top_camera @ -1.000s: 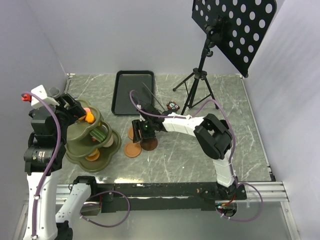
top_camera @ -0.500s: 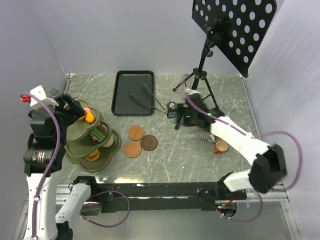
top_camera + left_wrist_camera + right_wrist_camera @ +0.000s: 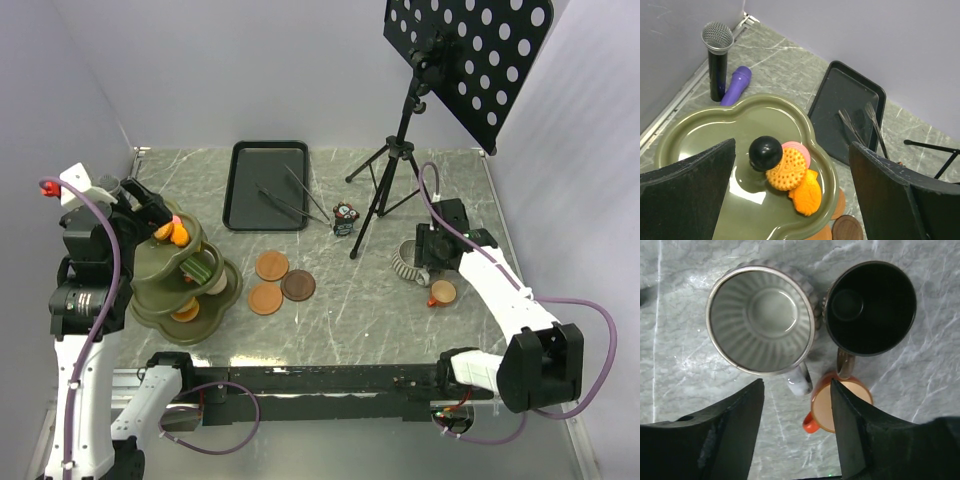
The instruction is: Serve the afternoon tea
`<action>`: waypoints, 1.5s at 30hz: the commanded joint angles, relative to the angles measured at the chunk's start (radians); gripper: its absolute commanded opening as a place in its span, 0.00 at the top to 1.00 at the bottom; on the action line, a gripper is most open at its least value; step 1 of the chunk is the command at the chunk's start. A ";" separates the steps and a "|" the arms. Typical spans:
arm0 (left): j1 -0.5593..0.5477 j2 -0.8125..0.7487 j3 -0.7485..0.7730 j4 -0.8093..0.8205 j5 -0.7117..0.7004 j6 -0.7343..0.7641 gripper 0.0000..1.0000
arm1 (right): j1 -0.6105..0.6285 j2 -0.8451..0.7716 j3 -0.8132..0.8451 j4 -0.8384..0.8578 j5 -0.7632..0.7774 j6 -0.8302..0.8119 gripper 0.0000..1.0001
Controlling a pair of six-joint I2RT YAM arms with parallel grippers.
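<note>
A green tiered stand (image 3: 185, 290) at the left carries pastries. On its top tier (image 3: 700, 135), beside a black knob (image 3: 765, 152), lie a round orange biscuit (image 3: 786, 170), a pink pastry (image 3: 801, 149) and an orange pastry (image 3: 807, 196). My left gripper (image 3: 792, 145) hovers open above them, holding nothing. Three round saucers (image 3: 272, 266) lie mid-table. At the right stand a ribbed grey cup (image 3: 761, 320), a dark cup (image 3: 870, 307) and a small orange cup (image 3: 837, 407). My right gripper (image 3: 796, 385) is open just above them, the grey cup's handle below the gap between its fingers.
A black tray (image 3: 250, 190) lies at the back, with two metal forks (image 3: 290, 207) across its right edge. A music stand on a tripod (image 3: 395, 175) and a small toy (image 3: 345, 217) stand behind the saucers. A microphone (image 3: 717, 55) and a purple object (image 3: 736, 85) sit in the far left corner.
My right arm has swung from the saucers across to the cups at the right. The left gripper has shifted slightly over the stand's top tier.
</note>
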 commanded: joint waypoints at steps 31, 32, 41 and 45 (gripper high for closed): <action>0.000 0.006 0.030 0.023 0.007 -0.069 0.00 | -0.031 0.237 0.082 -0.026 -0.081 -0.190 0.63; 0.001 0.009 0.031 0.026 0.007 -0.066 0.00 | -0.030 0.242 0.085 -0.030 -0.080 -0.190 0.67; 0.001 0.015 0.048 0.043 -0.002 -0.020 0.00 | 0.041 0.254 0.092 -0.037 -0.043 -0.188 1.00; 0.001 0.018 0.060 0.066 -0.002 0.012 0.00 | 0.108 0.200 0.082 -0.032 -0.011 -0.170 1.00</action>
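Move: The ribbed cup stands about 5 cm ahead of the right gripper and 3 cm to its left, its middle some 5 cm below. The ribbed cup's handle is nearly straight under the fingers, level ahead, 1 cm left and 5 cm down. At like height, the brown mug is 5 cm ahead and 6 cm right, the orange mug 3 cm back and 5 cm right. From the left gripper the ribbed cup lies roughly 7 cm ahead, 59 cm right and 30 cm lower. Lower the right gripper about 4.5 cm, almost straight down beside the ribbed cup, drifting barely a centimetre left, while turning it some 10 degrees counter-clockwise and tipping the fingers steeper. Narrow the part-open fingers on the way, then shut them at the bottom to pinch the ribbed cup's handle from both sides. ##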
